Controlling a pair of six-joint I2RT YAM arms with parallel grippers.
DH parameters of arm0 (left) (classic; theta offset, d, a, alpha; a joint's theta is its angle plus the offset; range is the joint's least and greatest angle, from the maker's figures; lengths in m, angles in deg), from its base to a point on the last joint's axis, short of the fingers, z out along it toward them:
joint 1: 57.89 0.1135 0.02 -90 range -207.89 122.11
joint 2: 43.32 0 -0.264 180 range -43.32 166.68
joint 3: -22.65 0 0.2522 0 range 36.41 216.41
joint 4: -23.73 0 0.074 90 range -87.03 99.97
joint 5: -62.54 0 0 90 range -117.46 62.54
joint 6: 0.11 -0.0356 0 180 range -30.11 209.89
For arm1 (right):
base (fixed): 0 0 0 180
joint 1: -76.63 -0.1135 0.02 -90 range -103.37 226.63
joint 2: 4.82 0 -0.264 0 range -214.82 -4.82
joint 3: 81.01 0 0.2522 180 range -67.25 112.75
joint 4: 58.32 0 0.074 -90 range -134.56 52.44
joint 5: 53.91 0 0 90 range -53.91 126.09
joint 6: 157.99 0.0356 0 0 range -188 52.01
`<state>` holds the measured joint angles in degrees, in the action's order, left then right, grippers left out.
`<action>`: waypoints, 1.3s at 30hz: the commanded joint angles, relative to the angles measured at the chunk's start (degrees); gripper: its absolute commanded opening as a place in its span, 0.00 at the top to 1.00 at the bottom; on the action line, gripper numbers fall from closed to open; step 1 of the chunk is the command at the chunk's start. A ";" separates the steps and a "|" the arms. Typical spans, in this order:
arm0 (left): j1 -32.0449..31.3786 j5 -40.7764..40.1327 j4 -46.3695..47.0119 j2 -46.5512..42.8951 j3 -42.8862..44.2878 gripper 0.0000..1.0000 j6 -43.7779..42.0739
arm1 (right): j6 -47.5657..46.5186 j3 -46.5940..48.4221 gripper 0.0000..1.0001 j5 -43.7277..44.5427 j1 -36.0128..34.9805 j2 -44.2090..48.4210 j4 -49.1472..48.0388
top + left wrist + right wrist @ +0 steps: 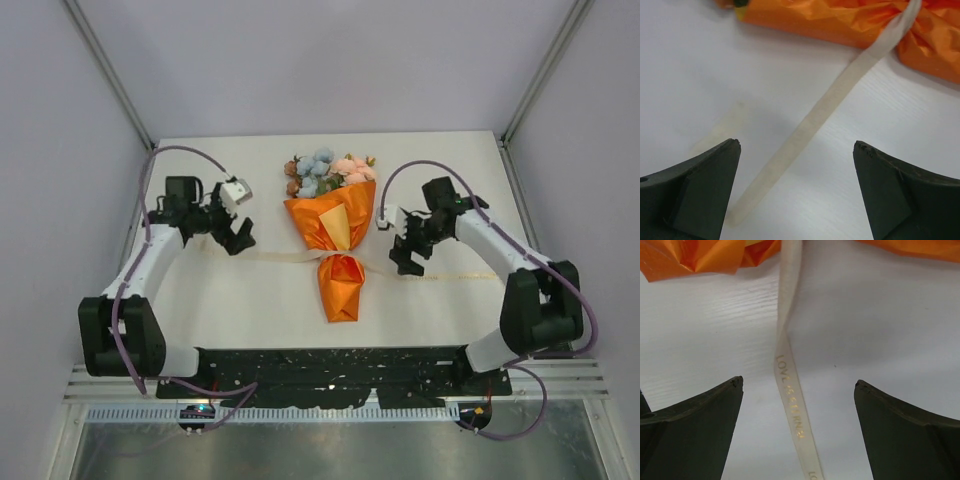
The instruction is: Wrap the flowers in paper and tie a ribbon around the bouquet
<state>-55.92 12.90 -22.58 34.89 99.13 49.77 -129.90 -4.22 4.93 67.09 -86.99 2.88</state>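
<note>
The bouquet lies mid-table, with blue, pink and peach flowers [328, 172] at the far end and orange paper [336, 240] wrapped around the stems. The cream ribbon [338, 257] cinches the paper's waist, and its tails trail left and right over the table. My left gripper [240, 238] is open just left of the bouquet. In its wrist view the ribbon tail [825, 105] lies flat between the spread fingers [710, 190], touching neither. My right gripper [405, 260] is open on the right. The gold-lettered ribbon [787, 370] runs loose between its fingers [905, 435] toward the paper [700, 257].
Grey walls and slanted metal posts [112, 75] bound the white table [250, 310] on three sides. A black base plate [340, 365] spans the near edge between the arm bases.
</note>
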 commanded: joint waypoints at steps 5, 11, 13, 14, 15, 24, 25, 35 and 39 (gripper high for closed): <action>-21.13 -11.86 15.24 4.38 -9.81 0.06 11.37 | 3.98 2.97 0.11 -0.12 -7.42 -14.49 -1.40; -20.35 -9.61 14.44 6.96 -8.83 0.02 9.11 | 10.92 8.25 0.16 0.65 -10.41 -22.68 -1.74; -21.13 -10.04 13.59 7.47 -8.85 0.02 8.31 | 11.81 9.39 0.19 1.01 -11.28 -24.35 -2.26; -21.57 -9.34 12.53 7.65 -8.49 0.00 7.08 | 12.07 9.92 0.25 1.18 -11.81 -25.31 -2.35; -22.19 -9.68 11.99 7.65 -8.40 0.01 6.38 | 11.99 10.36 0.28 1.19 -12.08 -25.67 -1.74; -30.62 -19.52 14.19 8.79 -7.27 0.04 -3.63 | 13.74 6.24 0.95 0.75 -12.00 -24.36 0.46; -31.59 -21.09 13.40 10.10 -6.82 0.04 -4.61 | 14.01 5.45 0.95 0.49 -11.82 -23.13 0.37; -36.69 -30.68 12.35 20.12 -2.17 0.02 -16.39 | 17.08 4.30 0.95 -6.72 -9.18 -21.54 0.46; -37.57 -31.92 4.45 25.66 4.94 0.04 -17.89 | 18.14 4.56 0.95 -7.69 -9.27 -22.42 0.55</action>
<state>-92.44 -15.86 -12.83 56.62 97.27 36.63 -113.23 0.24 0.73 58.13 -110.59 2.80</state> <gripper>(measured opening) 0.969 0.062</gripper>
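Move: The ribbon's right tail, where the right fingers will shut, lies about 7 cm left, 1 cm back and 10 cm below the right hand. The knot at the paper's waist is roughly 16 cm left of that hand and 2 cm ahead, with the paper's lower end some 14 cm left and 12 cm back. From the left hand, the ribbon's left tail is about 15 cm right, 3 cm back and 15 cm down; the knot is some 6 cm farther right. The ribbon's right tail is pinched beside the bouquet by the right hand, which drops some 10 cm and goes left about 7, shuts its fingers, then draws back a little as its fingertips tip towards the base by some 30 degrees. Meanwhile the left hand, fingers staying wide open, sinks and travels right towards the left tail by the knot, pausing low midway, rolling left side up and turning clockwise. ##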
